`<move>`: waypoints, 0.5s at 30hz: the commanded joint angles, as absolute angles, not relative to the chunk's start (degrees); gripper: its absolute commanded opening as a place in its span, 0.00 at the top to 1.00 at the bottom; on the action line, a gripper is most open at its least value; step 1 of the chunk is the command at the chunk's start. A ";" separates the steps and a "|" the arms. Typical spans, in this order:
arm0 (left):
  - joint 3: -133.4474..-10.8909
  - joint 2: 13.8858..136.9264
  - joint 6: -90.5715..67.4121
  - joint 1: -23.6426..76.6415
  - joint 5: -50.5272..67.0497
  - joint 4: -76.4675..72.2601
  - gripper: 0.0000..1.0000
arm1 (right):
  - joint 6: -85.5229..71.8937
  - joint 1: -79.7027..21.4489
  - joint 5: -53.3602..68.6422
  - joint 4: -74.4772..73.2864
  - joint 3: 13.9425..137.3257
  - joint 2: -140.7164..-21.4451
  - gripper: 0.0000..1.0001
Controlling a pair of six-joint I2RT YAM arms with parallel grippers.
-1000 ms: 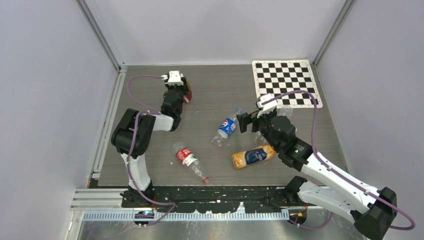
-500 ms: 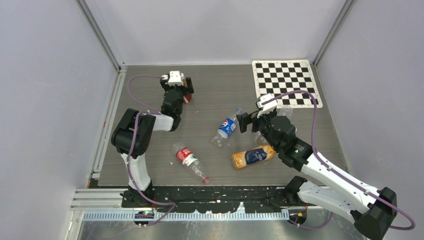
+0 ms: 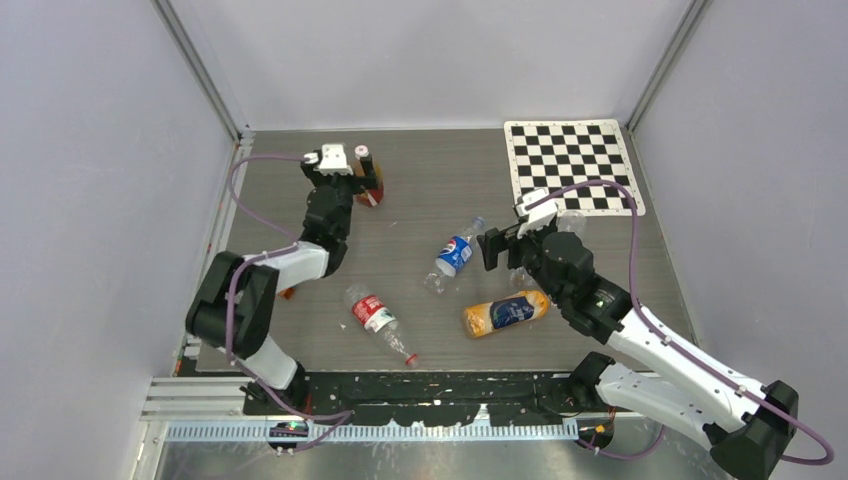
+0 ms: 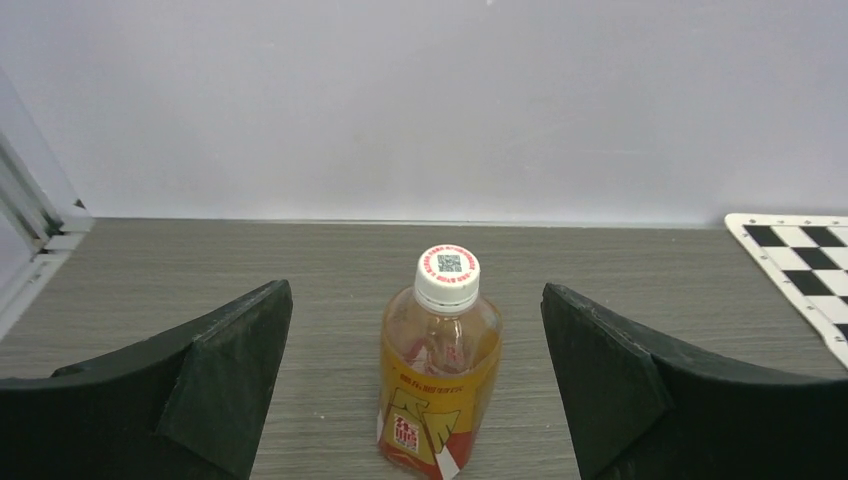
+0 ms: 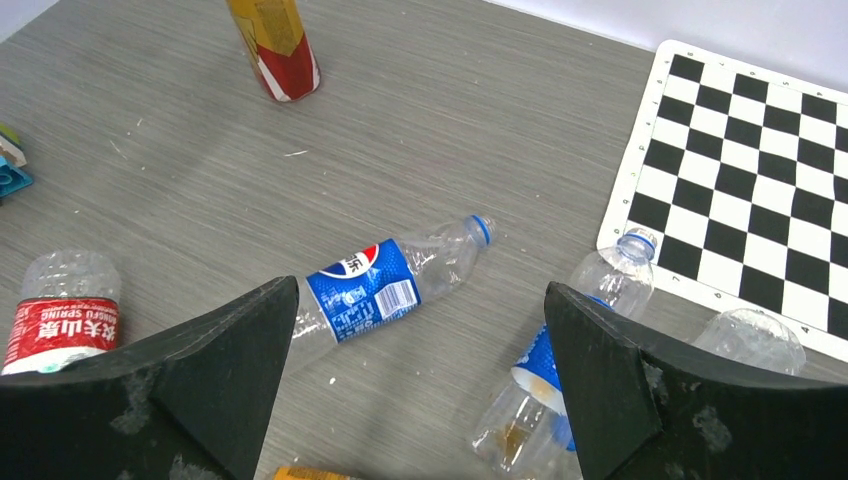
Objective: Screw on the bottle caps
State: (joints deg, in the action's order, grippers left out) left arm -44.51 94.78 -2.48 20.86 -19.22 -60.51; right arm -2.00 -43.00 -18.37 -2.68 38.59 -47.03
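An upright orange-labelled bottle (image 4: pixel 440 385) stands at the back left of the table with a white, red-ringed cap (image 4: pixel 447 274) sitting on its neck. My left gripper (image 4: pixel 415 300) is open, its fingers wide on either side of the bottle and touching nothing. From above, the cap (image 3: pixel 362 152) shows just right of the left gripper (image 3: pixel 337 163). My right gripper (image 5: pixel 415 330) is open and empty above a lying blue-labelled bottle (image 5: pixel 372 285) whose neck has no cap. A second uncapped blue-labelled bottle (image 5: pixel 590 330) lies by its right finger.
A red-labelled bottle (image 3: pixel 375 315) with a red cap (image 3: pixel 411 360) lies near the front. An orange bottle (image 3: pixel 505 313) lies to its right. A clear bottle (image 5: pixel 750 340) rests on the edge of the checkerboard (image 3: pixel 570 165). Small coloured items (image 5: pixel 10 165) sit at the left.
My left gripper has opened off the white cap and drawn back to the left of the upright bottle. The right arm has barely moved.
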 commanded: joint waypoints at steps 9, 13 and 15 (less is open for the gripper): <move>-46.29 60.98 26.73 20.72 12.29 2.70 0.00 | -7.11 -42.98 -23.80 -12.81 44.07 -37.98 0.00; -48.05 53.74 39.78 21.62 23.14 22.61 0.02 | -7.88 -42.98 -23.55 -13.34 44.04 -36.19 0.00; -48.98 50.50 44.96 21.96 26.62 30.18 0.06 | -8.48 -42.98 -23.37 -13.45 44.11 -35.48 0.00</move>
State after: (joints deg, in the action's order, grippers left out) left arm -46.26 55.48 28.23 21.32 12.16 4.32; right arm -6.57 -43.00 -22.11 -12.97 41.91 -36.97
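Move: The Pepsi bottle, lying mid-table, is about 13 cm back and 22 cm to the right of my left hand, some 20 cm below. The bottle I have just stood up is 5 cm ahead of that hand and 11 cm lower; the cola bottle lies 32 cm back and 6 cm right. From my right hand the Pepsi bottle is 7 cm ahead, 6 cm left and 21 cm below, and the orange bottle is 10 cm back, 3 cm right. I draw my left hand, fingers still wide open, about 15 cm straight back from the standing bottle, rising some 4 cm before it starts to sink a little. On the way I swing its fingers some 30 degrees clockwise and roll its left side up. My open right hand meanwhile eases up, right and slightly back, about 5 cm in all. ##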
